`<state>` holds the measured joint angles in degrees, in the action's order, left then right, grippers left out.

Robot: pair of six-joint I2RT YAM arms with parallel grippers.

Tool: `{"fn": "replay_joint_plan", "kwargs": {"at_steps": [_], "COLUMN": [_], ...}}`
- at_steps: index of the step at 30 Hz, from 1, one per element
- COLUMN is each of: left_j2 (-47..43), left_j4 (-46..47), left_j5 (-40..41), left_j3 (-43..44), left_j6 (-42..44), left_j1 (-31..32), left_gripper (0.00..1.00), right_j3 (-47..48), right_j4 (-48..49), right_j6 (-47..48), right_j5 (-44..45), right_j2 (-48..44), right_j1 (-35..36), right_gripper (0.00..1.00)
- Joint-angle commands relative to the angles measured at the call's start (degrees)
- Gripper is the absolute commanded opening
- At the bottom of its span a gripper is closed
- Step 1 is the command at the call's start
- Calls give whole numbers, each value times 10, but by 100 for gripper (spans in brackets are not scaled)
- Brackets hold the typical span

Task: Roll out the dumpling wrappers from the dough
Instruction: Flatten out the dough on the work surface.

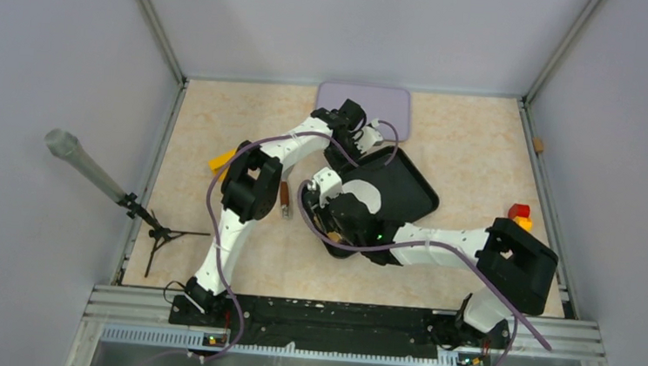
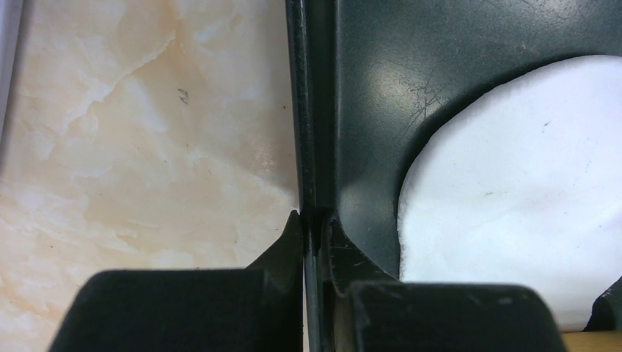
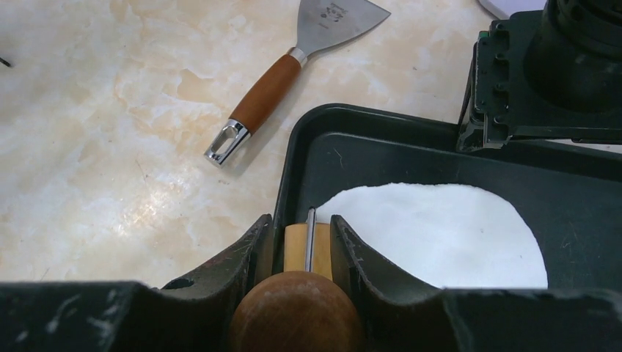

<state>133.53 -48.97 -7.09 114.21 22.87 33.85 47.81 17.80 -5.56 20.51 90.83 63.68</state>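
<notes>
A flat white sheet of dough [image 3: 440, 235] lies in the black tray [image 3: 352, 136]; the top view shows part of the dough [image 1: 370, 195] between the arms. My right gripper [image 3: 302, 224] is shut on a wooden rolling pin [image 3: 293, 312], whose pale roller rests at the dough's near-left edge. My left gripper [image 2: 314, 220] is shut on the tray rim [image 2: 308, 110] at its far-left side, with the dough [image 2: 513, 191] just to its right. In the top view the left gripper [image 1: 365, 145] and the right gripper [image 1: 342, 212] sit over the tray [image 1: 412, 186]. The dumpling wrappers are out of view.
A metal scraper with a brown handle [image 3: 268, 95] lies on the marble top left of the tray. A lilac board [image 1: 363, 107] sits at the back. A yellow piece [image 1: 220, 163] lies left, red and yellow blocks [image 1: 520, 214] right. A small tripod [image 1: 155, 231] stands inside the left wall.
</notes>
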Motion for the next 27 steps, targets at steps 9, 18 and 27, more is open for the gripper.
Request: {"fn": "replay_joint_plan", "kwargs": {"at_steps": [9,18,27], "left_j2": [-28,-14,-46], "left_j4": [4,18,23], "left_j5": [27,40,-4], "left_j3": [15,25,-30], "left_j6": [48,68,133], "left_j1": [7,13,15], "left_gripper": [0,0,0], "right_j3": [-54,-54,79], "right_j4": [-183,-174,-372], "right_j6": [-24,-4,21], "right_j5": [3,-12,-289], "right_j2": [15,-95,-224], "right_j1": [-71,-158,-291], "right_gripper": [0,0,0]}}
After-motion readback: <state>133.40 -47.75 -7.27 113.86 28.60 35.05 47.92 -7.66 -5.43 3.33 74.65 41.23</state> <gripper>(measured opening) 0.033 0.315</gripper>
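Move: The right hand holds the roller at the dough's near-left edge; the dough's middle lies about 4 cm ahead, 4 cm right and 8 cm below. The tray's middle is some 7 cm ahead and 10 cm right, the scraper about 6 cm ahead and 9 cm left, both about 9 cm below. From the left hand, pinching the tray's far rim, the dough's middle is about 9 cm back, 1 cm right and 2 cm lower. The right hand sweeps the roller about 11 cm forward-right across the dough, then drifts back-right, rising 2 cm. ##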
